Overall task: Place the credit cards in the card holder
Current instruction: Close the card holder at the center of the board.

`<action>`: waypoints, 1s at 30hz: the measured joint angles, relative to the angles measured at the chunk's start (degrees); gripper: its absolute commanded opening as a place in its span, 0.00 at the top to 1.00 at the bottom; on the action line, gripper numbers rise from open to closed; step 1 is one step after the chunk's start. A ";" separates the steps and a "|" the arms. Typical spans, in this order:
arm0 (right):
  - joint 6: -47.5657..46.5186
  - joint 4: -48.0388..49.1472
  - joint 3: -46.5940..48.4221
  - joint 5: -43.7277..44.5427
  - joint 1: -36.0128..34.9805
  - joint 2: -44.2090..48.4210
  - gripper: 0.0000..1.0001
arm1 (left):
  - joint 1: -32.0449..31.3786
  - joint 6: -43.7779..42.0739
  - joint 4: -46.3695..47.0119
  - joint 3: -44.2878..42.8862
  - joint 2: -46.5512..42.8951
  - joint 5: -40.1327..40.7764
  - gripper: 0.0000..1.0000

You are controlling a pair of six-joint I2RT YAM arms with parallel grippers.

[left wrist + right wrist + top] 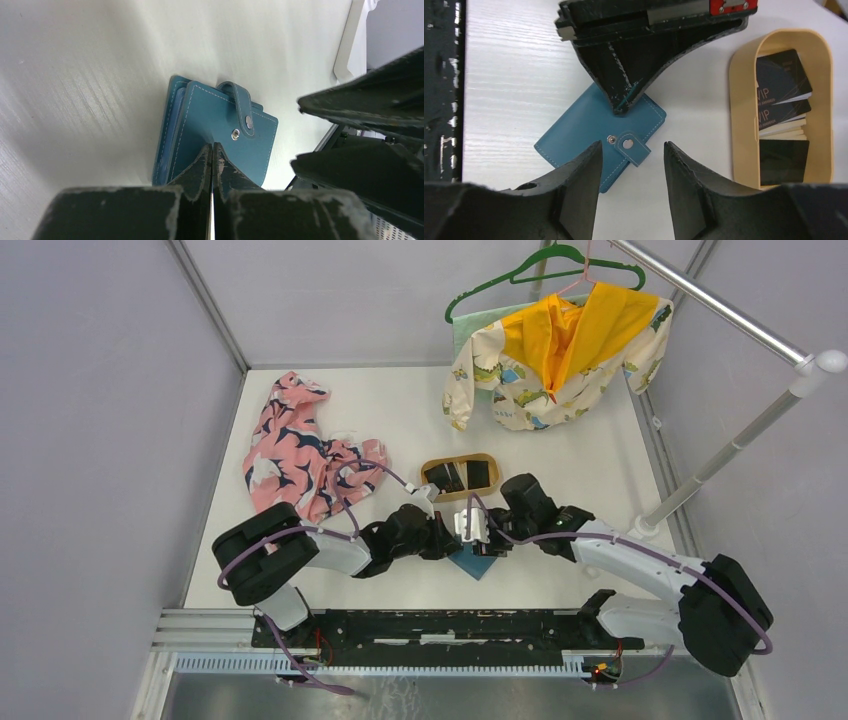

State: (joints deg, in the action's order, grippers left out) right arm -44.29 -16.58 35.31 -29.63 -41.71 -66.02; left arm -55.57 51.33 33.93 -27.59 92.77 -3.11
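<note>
The teal card holder (584, 127) lies closed on the white table, its tab (634, 149) lying loose beside the snap stud on the cover. My left gripper (213, 146) is shut, its tips resting on the card holder's (210, 120) cover near one edge. My right gripper (633, 145) is open just above the tab, with nothing between its fingers. Several dark credit cards (781, 87) lie in the tan oval tray (744, 100) to the side. In the top view both grippers (447, 537) (488, 538) meet over the card holder (478, 564).
The tray (430, 462) sits just behind the grippers. A pink patterned cloth (300, 450) lies at the back left. A yellow and cream garment (560, 355) hangs from a rail at the back right, whose post (700, 475) stands on the right.
</note>
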 measured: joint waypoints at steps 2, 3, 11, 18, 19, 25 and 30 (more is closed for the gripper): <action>0.55 1.90 -0.72 2.78 -0.87 -0.90 0.45 | 0.00 0.00 0.00 0.00 0.00 0.00 0.98; 0.63 2.51 -1.03 3.89 -1.36 -1.44 0.46 | 0.00 0.02 0.00 0.00 0.00 0.00 0.98; 0.94 4.72 -2.97 9.99 -4.33 -4.00 0.47 | 0.00 0.07 0.61 0.00 0.35 -0.04 0.98; 0.79 6.03 -3.10 12.37 -5.57 -5.86 0.53 | 0.00 0.07 0.66 0.00 0.35 -0.07 0.98; 0.70 6.19 -3.10 12.70 -5.88 -6.14 0.55 | 0.00 0.04 0.66 0.00 0.35 -0.07 0.98; 0.22 6.40 -3.10 14.12 -6.58 -6.95 0.70 | 0.00 0.04 0.66 0.00 0.35 -0.07 0.98; -0.24 6.51 -3.10 15.13 -6.58 -6.95 0.83 | 0.00 0.04 0.68 0.00 0.35 -0.07 0.98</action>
State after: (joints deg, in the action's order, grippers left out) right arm -44.53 -10.07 32.21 -14.50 -48.29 -72.97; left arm -55.57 51.37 34.61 -27.59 93.12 -3.18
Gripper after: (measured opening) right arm 0.244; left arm 0.026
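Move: The holder's loose snap strap lies almost straight below the open right fingers, about 6 cm down and 1 cm ahead. The card holder's middle is some 3 cm nearer the robot than the strap and 1 cm to its left; the card tray's middle is about 14 cm beyond the strap and 4 cm to its left. From the left hand, the strap is about 2 cm ahead, 4 cm to the right and 1 cm below. Drop the right gripper about 5 cm onto the strap, quickly at first and then easing off, drifting forward barely 1 cm and tilting the wrist some 10 degrees. Start closing the half-open fingers once low, to about a quarter open, bringing the tips to the strap's snap end. Keep the shut left fingertips still on the holder's cover. ##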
